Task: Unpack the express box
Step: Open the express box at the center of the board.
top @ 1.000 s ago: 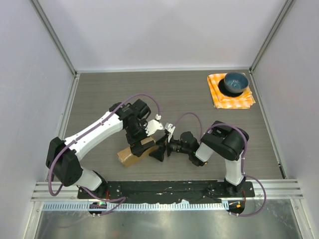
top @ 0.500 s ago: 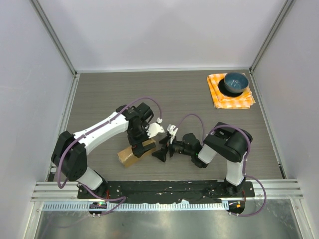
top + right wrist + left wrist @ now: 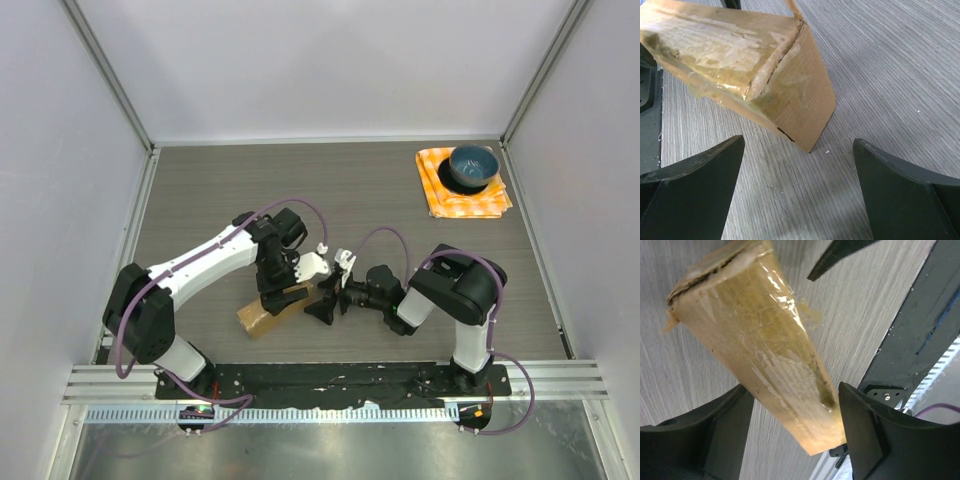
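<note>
The express box (image 3: 258,316) is a brown taped carton lying on the table just in front of the arm bases. My left gripper (image 3: 284,290) reaches down over its right half. In the left wrist view the express box (image 3: 765,340) runs between the two black fingers, and the left gripper (image 3: 790,387) is still closing on it. My right gripper (image 3: 322,300) lies low on the table just right of the carton. In the right wrist view a taped corner of the express box (image 3: 740,45) lies ahead of the right gripper (image 3: 797,142), which stands open and empty.
A blue bowl (image 3: 472,165) sits on an orange checked cloth (image 3: 490,203) at the far right corner. The black base rail (image 3: 340,378) runs along the near edge, close behind the carton. Grey walls enclose the table on three sides.
My left gripper has come down over the carton and its jaws have begun to close on its sides. The right arm has shifted slightly away from the carton, still open.
</note>
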Tool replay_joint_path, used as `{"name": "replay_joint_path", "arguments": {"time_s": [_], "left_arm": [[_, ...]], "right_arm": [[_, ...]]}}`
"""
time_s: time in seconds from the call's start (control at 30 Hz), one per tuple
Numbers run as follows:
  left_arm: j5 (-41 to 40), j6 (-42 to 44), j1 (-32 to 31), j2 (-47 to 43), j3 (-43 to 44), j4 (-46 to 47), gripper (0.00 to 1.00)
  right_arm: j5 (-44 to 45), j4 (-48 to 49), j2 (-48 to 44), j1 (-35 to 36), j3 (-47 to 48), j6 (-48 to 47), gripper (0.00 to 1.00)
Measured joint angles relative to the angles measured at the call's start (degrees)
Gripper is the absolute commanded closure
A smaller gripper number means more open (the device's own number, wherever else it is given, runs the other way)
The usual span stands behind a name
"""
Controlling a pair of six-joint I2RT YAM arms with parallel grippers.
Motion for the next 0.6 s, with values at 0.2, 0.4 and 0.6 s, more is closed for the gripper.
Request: {"name": "replay_joint_path", "arguments": {"time_s": [0.2,0.4,0.6], "left_arm": [[5.07,6.21,0.0,-3.04,-0.24,-3.17,0.31],[8.61,11.08,-0.07,-10.14,-0.42,-6.51,0.07],[9.25,8.96,-0.07,-7.21,-0.42,-7.5,0.0]], "right_arm": [[-2.51,-0.55,-2.43,-0.46,-0.26,0.94,0.04],[-5.44,-0.22,-6.67,-0.5,-0.46,1.77,0.04],[-7.13,-0.17,-6.99,-0.5,-1.03,1.75,0.04]]}}
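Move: The express box lies just under the left hand, its middle about 1 cm back, 1 cm to the left and some 4 cm below. Its fingers, partly closed, straddle it. From the right hand, the box's middle is about 10 cm to the left, roughly 1 cm back and nearly level; its torn end faces that hand. Nothing else stands close by. Left hand backs about 4 cm, rising 3, and reopens wide over the box; right hand rises 4. ##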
